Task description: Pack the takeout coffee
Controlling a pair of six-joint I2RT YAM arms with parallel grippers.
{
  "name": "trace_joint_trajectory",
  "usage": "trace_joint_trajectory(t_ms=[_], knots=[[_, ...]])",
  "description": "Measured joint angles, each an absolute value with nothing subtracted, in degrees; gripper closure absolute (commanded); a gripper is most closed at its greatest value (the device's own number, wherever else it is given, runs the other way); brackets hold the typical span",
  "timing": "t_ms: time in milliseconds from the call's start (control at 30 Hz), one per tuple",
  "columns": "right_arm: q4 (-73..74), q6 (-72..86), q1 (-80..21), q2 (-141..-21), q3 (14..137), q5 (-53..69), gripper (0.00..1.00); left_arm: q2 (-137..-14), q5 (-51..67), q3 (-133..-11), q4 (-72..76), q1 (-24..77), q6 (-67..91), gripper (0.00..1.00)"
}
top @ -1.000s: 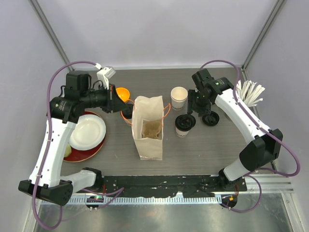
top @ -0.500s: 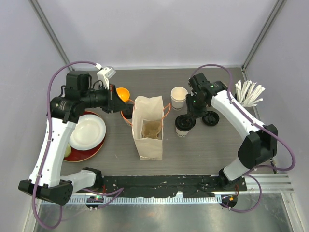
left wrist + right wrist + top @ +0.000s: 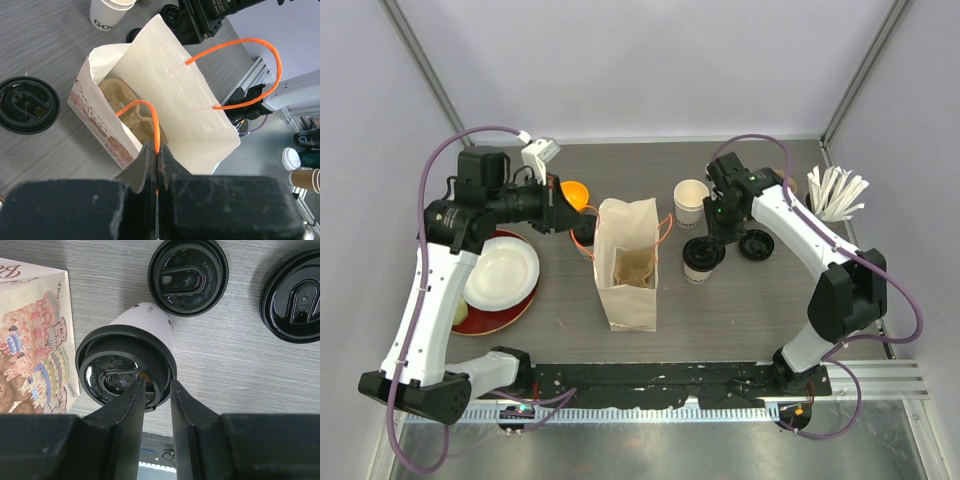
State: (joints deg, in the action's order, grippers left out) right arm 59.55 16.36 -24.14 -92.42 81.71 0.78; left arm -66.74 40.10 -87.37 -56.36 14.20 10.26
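Note:
One takeout coffee cup (image 3: 698,262) (image 3: 142,325), white with a black lid (image 3: 102,372), stands just right of the paper bag (image 3: 626,262) (image 3: 170,95). My right gripper (image 3: 715,240) (image 3: 156,382) is over it, jaws still part open and closing just above the lid. A second white cup (image 3: 691,200) (image 3: 111,10) stands uncovered behind it. My left gripper (image 3: 572,212) (image 3: 156,146) is shut on the bag's near orange handle (image 3: 150,115), holding the bag's mouth open.
Two loose black lids (image 3: 188,276) (image 3: 295,295) lie beside the cups; one shows in the top view as a lid (image 3: 756,243). A white plate (image 3: 500,268) on a red plate (image 3: 490,320), an orange bowl (image 3: 575,192), white sticks (image 3: 837,190). A brown cardboard insert (image 3: 636,268) sits in the bag.
The right gripper has come down over the lidded cup and its jaws have narrowed just above the lid. The left arm and bag have not moved.

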Motion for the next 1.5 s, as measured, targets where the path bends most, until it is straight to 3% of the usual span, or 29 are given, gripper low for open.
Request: trace_joint_trajectory(t_ms=[233, 333, 467, 700, 867, 1200, 1500], knots=[[58.6, 16.0, -24.1, -92.4, 79.1, 1.3, 0.73, -66.8, 40.1, -87.4, -56.3, 14.2, 10.3, 1.0], [58.2, 15.6, -24.1, -92.4, 78.9, 1.7, 0.81, -66.9, 40.1, -87.4, -56.3, 14.2, 10.3, 1.0], [58.1, 15.1, -24.1, -92.4, 79.0, 2.0, 0.99, -66.9, 40.1, -87.4, -56.3, 14.2, 10.4, 1.0], [61.0, 15.3, -24.1, -92.4, 80.5, 1.6, 0.99, -66.9, 40.1, -87.4, -56.3, 14.2, 10.5, 1.0], [67.9, 16.9, -24.1, -92.7, 93.6, -0.3, 0.99, -66.9, 40.1, -87.4, -56.3, 14.2, 10.5, 1.0], [74.9, 24.2, -24.1, -100.2, 139.0, 2.6, 0.99, -66.9, 39.9, -87.4, -55.9, 14.2, 11.2, 1.0], [67.4, 27.0, -33.7, -100.6, 138.0, 10.2, 0.99, -66.9, 37.9, -87.4, -55.9, 14.2, 11.8, 1.0]])
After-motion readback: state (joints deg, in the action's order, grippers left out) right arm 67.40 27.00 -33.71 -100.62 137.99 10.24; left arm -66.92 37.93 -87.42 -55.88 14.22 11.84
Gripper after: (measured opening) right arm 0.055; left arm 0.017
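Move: The lidded coffee cup stands just to the left of the right hand, its middle some 4 cm left, 1 cm back and 6 cm down; the lid's right rim is between the open fingers. A loose lid lies about 5 cm ahead, another about 6 cm ahead and 12 cm right, both some 12 cm down. The open paper bag is roughly 19 cm left, 6 cm back. From the left hand the cup is some 27 cm right, 2 cm ahead and 27 cm down. The lidded cup is pinched by the right edge of its lid: the right hand eases down about 1 cm, shuts its fingers on the rim and lifts the cup nearly 30 cm, drifting forward, then swings left some 12 cm towards the bag. On the way the wrist tilts about 40 degrees, so its fingers point more left and forward. The left hand keeps its pinch on the bag's orange handle. ##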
